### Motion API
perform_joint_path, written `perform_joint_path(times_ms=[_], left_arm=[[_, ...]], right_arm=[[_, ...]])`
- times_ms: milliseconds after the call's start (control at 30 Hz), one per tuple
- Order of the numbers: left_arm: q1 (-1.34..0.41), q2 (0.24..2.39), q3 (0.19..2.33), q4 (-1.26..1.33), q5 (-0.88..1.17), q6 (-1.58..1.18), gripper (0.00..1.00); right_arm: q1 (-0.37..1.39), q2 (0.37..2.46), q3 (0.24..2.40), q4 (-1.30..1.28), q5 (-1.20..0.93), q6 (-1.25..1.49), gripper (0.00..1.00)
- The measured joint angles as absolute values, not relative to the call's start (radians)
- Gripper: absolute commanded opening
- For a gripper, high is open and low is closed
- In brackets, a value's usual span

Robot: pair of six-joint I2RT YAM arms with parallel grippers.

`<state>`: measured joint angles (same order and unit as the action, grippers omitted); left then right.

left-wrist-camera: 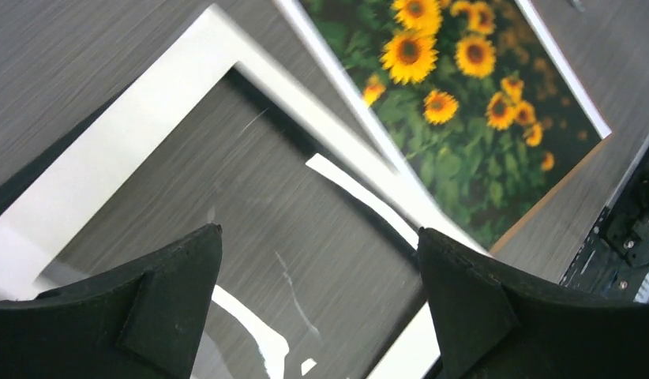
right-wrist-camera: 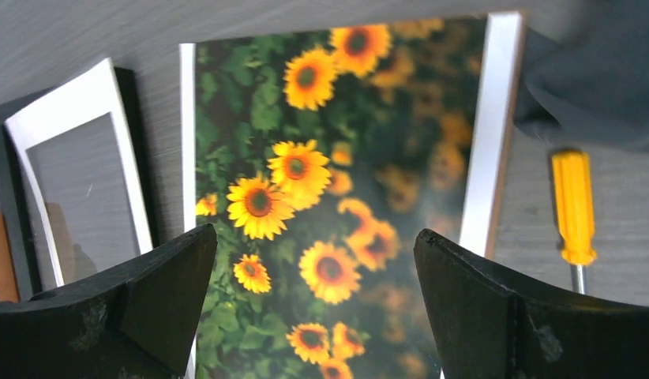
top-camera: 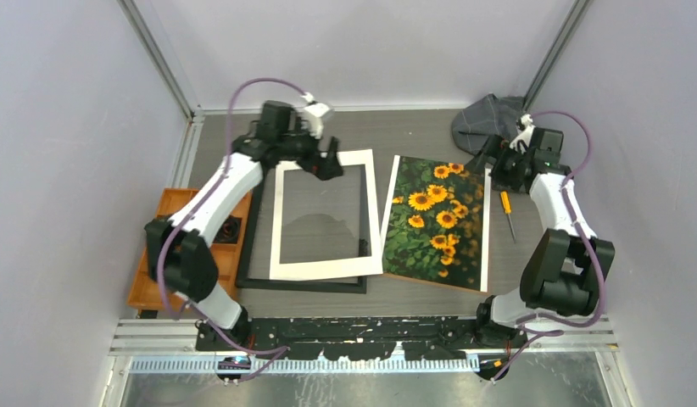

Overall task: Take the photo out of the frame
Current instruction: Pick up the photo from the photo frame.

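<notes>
The photo (top-camera: pixel 434 220) of sunflowers lies flat on the table, outside the frame (top-camera: pixel 303 285) and just to its right, with a thin brown board edge showing beneath it. The frame has a black border and a white mat (top-camera: pixel 320 268), which sits slightly askew on it; grey table shows through the opening. My left gripper (top-camera: pixel 326 161) hovers open over the frame's far right corner, nothing between its fingers (left-wrist-camera: pixel 179 276). Open and empty, my right gripper (top-camera: pixel 495 170) hangs over the photo's (right-wrist-camera: pixel 329 181) far right corner. The left wrist view shows mat (left-wrist-camera: pixel 132 134) and photo (left-wrist-camera: pixel 463 103).
A yellow-handled screwdriver (top-camera: pixel 506 208) lies right of the photo, and appears in the right wrist view as well (right-wrist-camera: pixel 574 205). A crumpled grey cloth (top-camera: pixel 489 119) sits at the back right. An orange compartment tray (top-camera: pixel 158 254) stands left of the frame, under my left arm.
</notes>
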<state>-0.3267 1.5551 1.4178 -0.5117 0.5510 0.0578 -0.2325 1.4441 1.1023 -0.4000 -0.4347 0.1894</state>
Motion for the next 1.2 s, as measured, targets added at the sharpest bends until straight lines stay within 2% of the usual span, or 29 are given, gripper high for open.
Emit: perform_joint_path(times_ms=[200, 500, 700, 867, 1200], left_arm=[[-0.578, 1.812, 1.607, -0.508, 0.491, 0.006, 0.95], [-0.786, 2.131, 1.819, -0.537, 0.382, -0.073, 0.96], [-0.849, 2.269, 1.946, -0.633, 0.273, -0.072, 0.95], [-0.856, 2.324, 1.968, -0.711, 0.209, -0.069, 0.93], [-0.858, 2.304, 1.932, -0.782, 0.122, -0.039, 0.94]], right_arm=[[-0.331, 1.532, 1.081, -0.443, -0.463, 0.194, 1.00], [-0.386, 1.567, 1.063, -0.444, -0.485, 0.185, 1.00], [-0.395, 1.579, 1.063, -0.442, -0.503, 0.186, 1.00], [-0.395, 1.595, 1.063, -0.442, -0.522, 0.187, 1.00], [-0.395, 1.595, 1.063, -0.441, -0.540, 0.194, 1.00]])
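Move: The photo's middle lies about 29 cm to the left hand's right, 3 cm nearer the base and 22 cm below; its left edge is some 18 cm to the hand's right and 5 cm back. The white mat is almost under that hand, 2 cm back and 2 cm left, the black frame's middle 4 cm back and 6 cm left. From the right hand the photo's middle is 11 cm left, 5 cm back, 15 cm down; the screwdriver is 7 cm right and 5 cm back. The left hand swings some 22 cm to the right while sinking about 20 cm and drawing back roughly 5, carrying over the mat and onto the photo, then eases 4 cm back left so its still-open fingers come close over the photo's left edge, the wrist rolling about 30 degrees with the left side rising and the fingers tipping further down. The right hand, also still wide open, sinks about 6 cm and shifts 4 cm right beside the photo's right edge, its fingers tipping down a little, and hovers there. ##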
